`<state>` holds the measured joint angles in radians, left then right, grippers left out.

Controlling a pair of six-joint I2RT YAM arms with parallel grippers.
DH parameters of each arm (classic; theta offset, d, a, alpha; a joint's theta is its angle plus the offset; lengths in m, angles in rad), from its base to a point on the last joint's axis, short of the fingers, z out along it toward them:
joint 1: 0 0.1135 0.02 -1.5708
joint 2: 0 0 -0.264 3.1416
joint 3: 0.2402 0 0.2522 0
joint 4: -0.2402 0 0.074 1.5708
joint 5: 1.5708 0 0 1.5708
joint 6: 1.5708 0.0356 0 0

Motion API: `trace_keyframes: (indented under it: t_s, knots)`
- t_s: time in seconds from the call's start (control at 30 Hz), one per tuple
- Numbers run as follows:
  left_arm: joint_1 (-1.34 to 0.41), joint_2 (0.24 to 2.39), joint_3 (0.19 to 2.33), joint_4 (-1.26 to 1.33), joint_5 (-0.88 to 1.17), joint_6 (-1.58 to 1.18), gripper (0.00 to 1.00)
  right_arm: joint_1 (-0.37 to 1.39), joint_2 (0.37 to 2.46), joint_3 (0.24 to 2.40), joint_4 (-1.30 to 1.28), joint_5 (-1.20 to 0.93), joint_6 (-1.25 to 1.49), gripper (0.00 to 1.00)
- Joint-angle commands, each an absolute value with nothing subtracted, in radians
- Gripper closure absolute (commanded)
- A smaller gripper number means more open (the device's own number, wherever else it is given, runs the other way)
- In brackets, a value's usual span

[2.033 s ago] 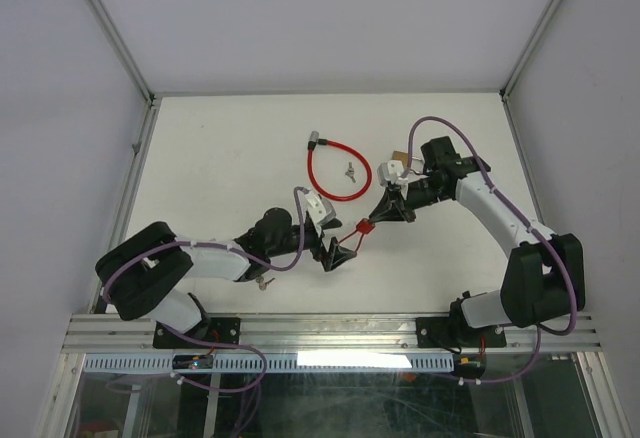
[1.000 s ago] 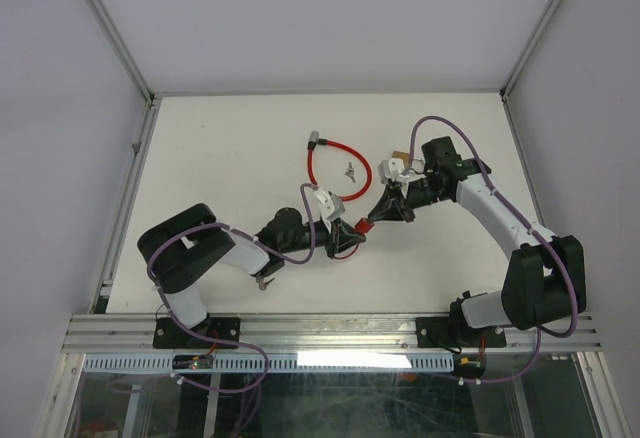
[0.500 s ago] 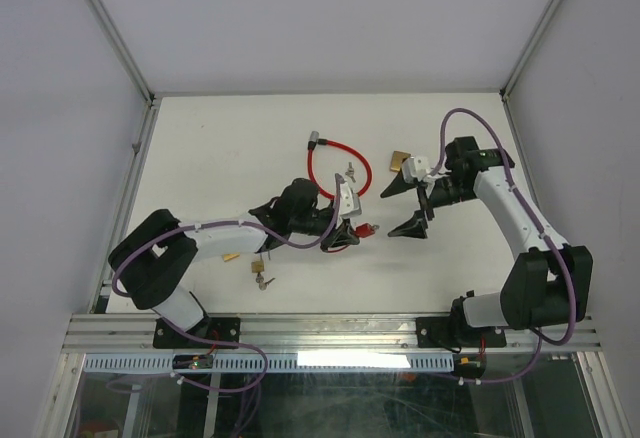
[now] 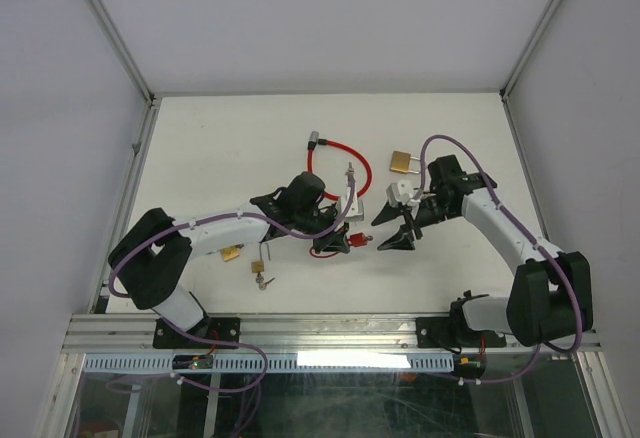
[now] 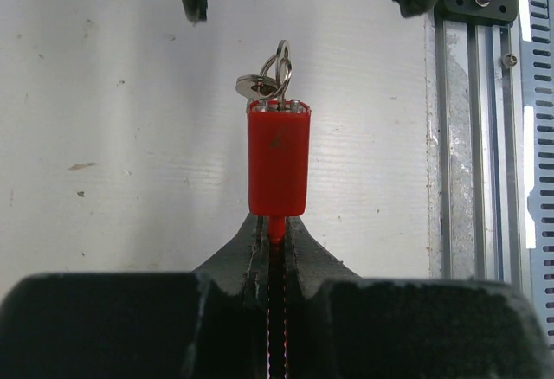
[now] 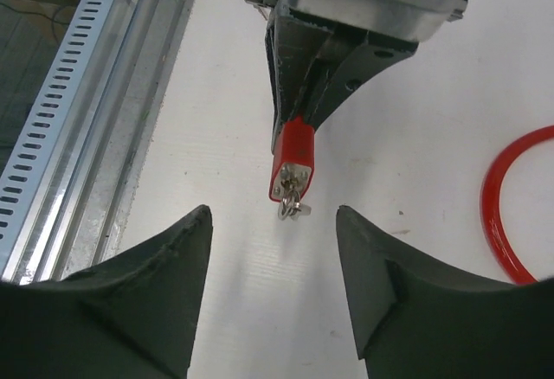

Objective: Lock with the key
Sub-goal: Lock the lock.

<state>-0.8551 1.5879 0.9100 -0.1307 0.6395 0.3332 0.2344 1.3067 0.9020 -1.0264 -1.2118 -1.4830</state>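
A small red padlock [image 5: 279, 158] hangs from my left gripper [image 5: 275, 223], which is shut on its thin upper part. A silver key on a ring [image 5: 270, 80] sticks out of the lock's far end. In the right wrist view the same red padlock [image 6: 293, 161] and its key ring [image 6: 293, 206] point at my right gripper [image 6: 273, 216], which stands open just short of the key without touching it. From above, the red padlock [image 4: 360, 240] lies between the left gripper [image 4: 345, 240] and the right gripper [image 4: 381, 233].
A red cable lock [image 4: 335, 158] with a loose key [image 4: 350, 172] inside its loop lies behind the grippers. A brass padlock [image 4: 402, 162] sits at the right rear. Two small brass locks [image 4: 231, 254] [image 4: 260, 273] lie near the left arm. A metal rail [image 5: 485, 137] borders the table.
My right gripper let go of the red padlock's key end, pulled back, then came close again with jaws open. The left arm closed its gripper on the padlock.
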Motion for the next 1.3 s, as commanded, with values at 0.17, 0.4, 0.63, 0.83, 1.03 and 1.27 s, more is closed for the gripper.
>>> trace_keyframes:
  t_s: [0.17,0.4,0.63,0.83,1.03,1.27]
  knots:
    - [-0.843,1.553,0.975,-0.128,0.695,0.37,1.0,0.309,1.317,0.9,-0.852,-1.186,-1.318,0.58]
    - [-0.84,1.551,0.972,-0.128,0.695,0.371,1.0,0.332,1.335,0.889,-0.832,-1.166,-1.297,0.68]
    - [-0.83,1.532,0.962,-0.122,0.69,0.37,1.0,0.342,1.351,0.894,-0.835,-1.162,-1.29,0.83]
    - [-0.82,1.514,0.939,-0.114,0.684,0.37,1.0,0.344,1.362,0.934,-0.907,-1.157,-1.344,1.0]
    - [-0.774,1.472,0.885,-0.106,0.677,0.36,1.0,0.32,1.294,0.934,-0.895,-1.073,-1.381,1.0]
    - [-0.696,1.584,0.951,-0.155,0.901,0.26,1.0,0.322,1.159,0.878,-0.771,-0.987,-1.352,1.0]
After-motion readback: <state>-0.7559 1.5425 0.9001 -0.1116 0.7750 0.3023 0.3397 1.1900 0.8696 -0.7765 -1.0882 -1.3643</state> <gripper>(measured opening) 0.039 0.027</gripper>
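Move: The key in the red lock sits about 3 cm to the right gripper's left and 2 cm lower, level with it fore and aft. From the right gripper, the loose keys on the table lie some 14 cm ahead and 5 cm left, the brass padlock roughly 16 cm ahead and 7 cm right, both around 11 cm below. The left gripper already holds the red lock, its key about 5 cm to that hand's right and 2 cm lower. Ease the part-open right gripper about 2 cm left and 2 cm down onto the key while shutting its fingers fully, then raise it some 3 cm and roll it about 15 degrees, its forward side rising. Keep the left gripper's hold on the red lock nearly still until the fingers are shut, then carry the lock up about 2 cm, slightly forward and left. ##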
